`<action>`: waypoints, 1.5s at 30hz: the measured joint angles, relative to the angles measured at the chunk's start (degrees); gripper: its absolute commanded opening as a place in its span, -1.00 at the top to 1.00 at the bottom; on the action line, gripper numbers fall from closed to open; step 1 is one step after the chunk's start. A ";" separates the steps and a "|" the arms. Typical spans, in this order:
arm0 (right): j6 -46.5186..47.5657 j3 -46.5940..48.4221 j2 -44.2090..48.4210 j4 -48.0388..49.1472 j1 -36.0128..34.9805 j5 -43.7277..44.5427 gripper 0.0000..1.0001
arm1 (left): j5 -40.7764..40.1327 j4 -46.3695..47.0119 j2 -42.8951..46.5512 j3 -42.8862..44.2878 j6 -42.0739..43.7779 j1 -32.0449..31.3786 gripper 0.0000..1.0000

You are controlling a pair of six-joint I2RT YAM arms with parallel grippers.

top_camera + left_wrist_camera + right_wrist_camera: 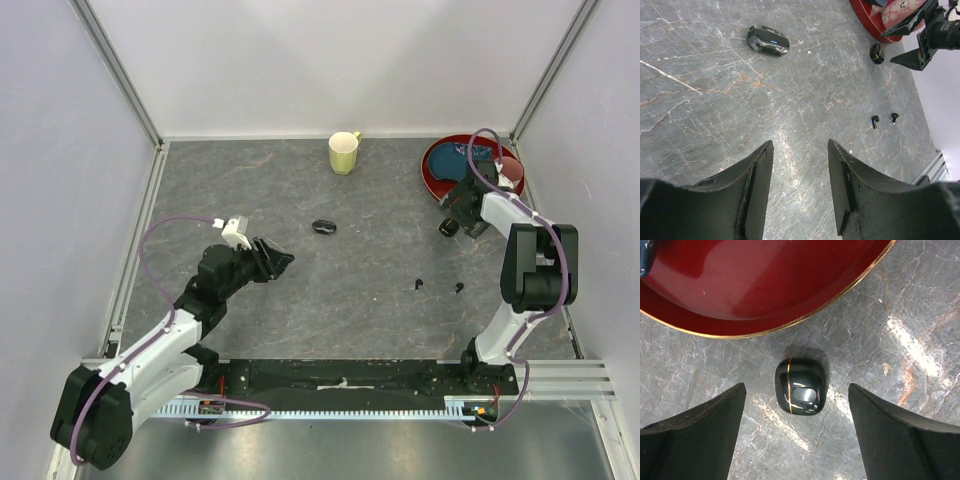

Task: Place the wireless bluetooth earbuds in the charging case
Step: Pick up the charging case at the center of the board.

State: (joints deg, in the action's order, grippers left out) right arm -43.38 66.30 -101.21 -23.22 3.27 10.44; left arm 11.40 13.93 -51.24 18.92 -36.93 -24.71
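The charging case [800, 386] is a glossy black rounded box with a thin gold seam. It lies closed on the grey table just in front of the red plate [765, 285]. My right gripper [796, 385] is open, one finger on each side of the case with a clear gap to both. The case [448, 228] also shows from above, as does the right gripper [453, 220]. Two tiny black earbuds [419, 284] [459, 288] lie apart on the table nearer the arms, and both earbuds [875, 121] [894, 118] show in the left wrist view. My left gripper [283, 262] [800, 142] is open and empty, well above bare table.
A second glossy black oval object [323, 227] lies mid-table. A yellow mug [344, 152] stands at the back. The red plate [440, 180] holds a blue item and a patterned one. White walls enclose the table.
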 measured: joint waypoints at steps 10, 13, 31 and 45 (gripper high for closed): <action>-3.32 1.64 -2.78 -1.31 -0.04 1.09 -0.59 | -6.23 3.39 7.63 -4.92 -1.07 0.00 -0.12; -3.50 1.66 -3.56 -1.49 -0.07 1.33 -0.55 | -8.11 4.83 10.16 -7.50 -1.88 0.00 -0.18; -2.86 2.40 -5.81 -1.75 -1.88 2.29 0.24 | -12.61 5.33 14.05 -10.34 -6.86 0.00 -0.80; -4.37 -7.43 1.79 4.76 -2.32 -7.82 0.90 | -8.22 2.93 10.16 -7.26 -7.15 0.00 -0.99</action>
State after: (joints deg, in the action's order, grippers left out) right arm -47.75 58.87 -99.42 -18.46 0.95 2.61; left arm 3.18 16.86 -41.08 11.66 -44.07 -24.71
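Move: The charging case lies almost under the open right fingers, some 3 cm below and 1 cm to the left. From that hand, the red plate's middle is about 15 cm ahead and 4 cm right. One earbud lies roughly 15 cm back and 8 cm left, the other 16 cm back and 1 cm right. A second black case sits level with it, 29 cm left. From the left hand, the charging case is about 13 cm ahead, 36 cm right and 11 cm lower. Straight down about 3 cm goes the right hand, fingers closing around the charging case until they pinch it by two opposite sides; then it carries the case some 4 cm left, drawing back 2 cm and just starting to rise. The left hand, empty, shifts left about 4 cm, turns some 15 degrees counter-clockwise and opens fully, then eases partway back. ##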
